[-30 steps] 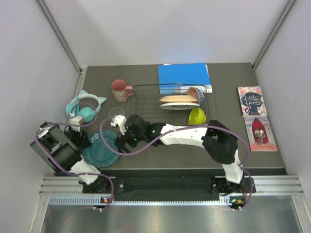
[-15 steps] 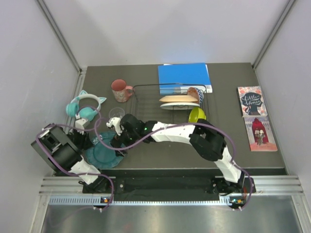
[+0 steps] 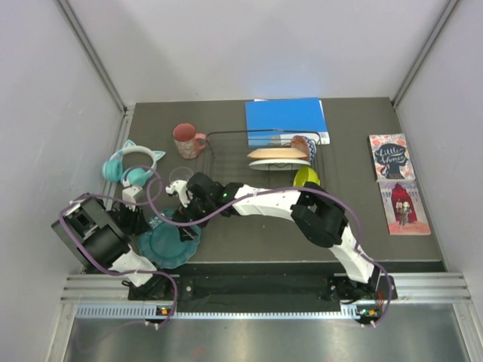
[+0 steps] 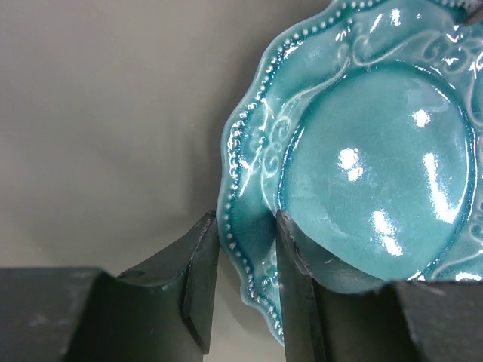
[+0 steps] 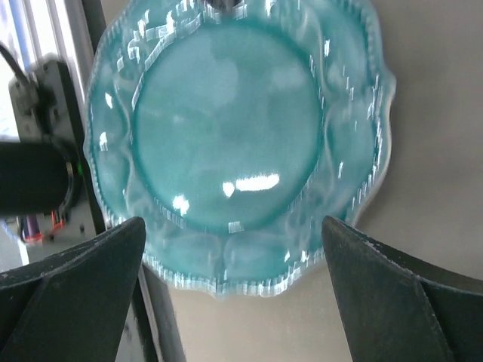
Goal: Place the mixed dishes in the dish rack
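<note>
The teal scalloped plate [image 3: 167, 243] [image 4: 377, 158] [image 5: 226, 128] lies at the near left of the table. My left gripper [image 3: 148, 226] [image 4: 245, 220] is shut on its left rim, one finger under the edge and one on top. Over the plate's far edge hovers my right gripper [image 3: 185, 220] [image 5: 232, 226], jaws wide open and apart from the plate. The black wire dish rack [image 3: 226, 136] at the back holds the peach plate [image 3: 278, 154], the white plate [image 3: 281, 164] and the yellow-green bowl [image 3: 306, 178]. The pink mug [image 3: 186, 140] and clear cup [image 3: 181, 176] stand left of the rack.
Teal cat-ear headphones [image 3: 133, 164] lie at the left, close to the left arm. A blue book [image 3: 285, 115] sits behind the rack. Two picture books [image 3: 389, 157] [image 3: 406, 207] lie at the right. The table's near edge runs just below the teal plate.
My left jaws have narrowed onto the plate's rim, and the plate has shifted toward the near edge. The right gripper has come down and now hangs over the plate.
</note>
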`<act>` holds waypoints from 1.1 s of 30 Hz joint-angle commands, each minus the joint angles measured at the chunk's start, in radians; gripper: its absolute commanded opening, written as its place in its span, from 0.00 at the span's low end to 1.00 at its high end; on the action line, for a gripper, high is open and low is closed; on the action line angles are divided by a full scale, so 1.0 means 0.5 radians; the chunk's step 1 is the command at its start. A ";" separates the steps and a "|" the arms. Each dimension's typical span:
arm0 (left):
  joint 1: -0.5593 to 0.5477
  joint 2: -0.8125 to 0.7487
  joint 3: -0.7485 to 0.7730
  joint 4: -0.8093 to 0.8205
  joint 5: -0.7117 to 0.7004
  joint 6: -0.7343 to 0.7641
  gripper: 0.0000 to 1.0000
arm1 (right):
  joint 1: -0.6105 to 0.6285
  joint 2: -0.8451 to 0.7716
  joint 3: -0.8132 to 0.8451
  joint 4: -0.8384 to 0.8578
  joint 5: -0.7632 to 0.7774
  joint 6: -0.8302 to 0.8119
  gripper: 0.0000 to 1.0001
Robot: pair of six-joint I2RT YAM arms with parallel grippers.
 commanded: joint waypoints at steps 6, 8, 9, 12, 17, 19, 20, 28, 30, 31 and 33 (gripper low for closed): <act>-0.016 0.040 -0.070 0.025 -0.296 0.060 0.24 | -0.005 -0.454 -0.402 -0.084 0.125 -0.056 1.00; -0.016 0.040 -0.070 0.025 -0.302 0.057 0.23 | -0.005 -0.429 -0.402 -0.087 0.125 -0.043 1.00; -0.016 0.031 -0.070 0.025 -0.299 0.057 0.21 | -0.005 -0.393 -0.399 -0.090 0.125 -0.034 1.00; -0.016 -0.012 -0.086 0.012 -0.275 0.063 0.14 | -0.005 -0.289 -0.314 -0.130 0.104 -0.022 1.00; -0.022 -0.052 -0.107 0.024 -0.262 0.057 0.08 | -0.032 -0.141 -0.163 -0.099 -0.074 0.082 1.00; -0.022 -0.052 -0.110 0.025 -0.265 0.063 0.08 | -0.029 -0.074 -0.087 -0.124 -0.117 0.076 0.98; -0.022 -0.052 -0.116 0.025 -0.268 0.063 0.08 | -0.026 -0.058 -0.065 -0.145 -0.136 0.073 0.98; -0.028 -0.080 -0.168 0.061 -0.213 0.020 0.08 | -0.008 0.046 0.064 -0.192 -0.280 0.073 0.70; -0.037 -0.101 -0.175 0.058 -0.192 0.005 0.07 | -0.005 0.058 0.079 -0.192 -0.332 0.079 0.58; -0.049 -0.110 -0.178 0.058 -0.161 -0.020 0.07 | -0.008 0.065 0.097 -0.195 -0.356 0.092 0.53; -0.083 -0.153 -0.159 0.043 -0.121 -0.050 0.06 | -0.011 0.074 0.128 -0.201 -0.427 0.116 0.36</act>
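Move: The left hand already pinches the left rim of the teal plate, whose middle lies about 9 cm to its right, 4 cm back and 1 cm below; headphones stand some 20 cm ahead of this hand and 3 cm left. From the open right hand, above the plate's right side, the plate's middle is roughly 6 cm left, 4 cm back and 4 cm down. The glass stands some 17 cm ahead of the right hand and 2 cm left; the dish rack's middle is about 22 cm ahead and 25 cm right. The wide-open right hand first backs off to the right by about 5 cm, out towards the plate's right rim, and then sinks nearly 3 cm while easing a couple of centimetres back to the left and a little towards the base, its fingers tipping some 10 degrees steeper and closing to half open, one on each side of the rim. The left hand keeps its pinch on the left rim and almost stays in place, giving only about half a centimetre back and to the right. ##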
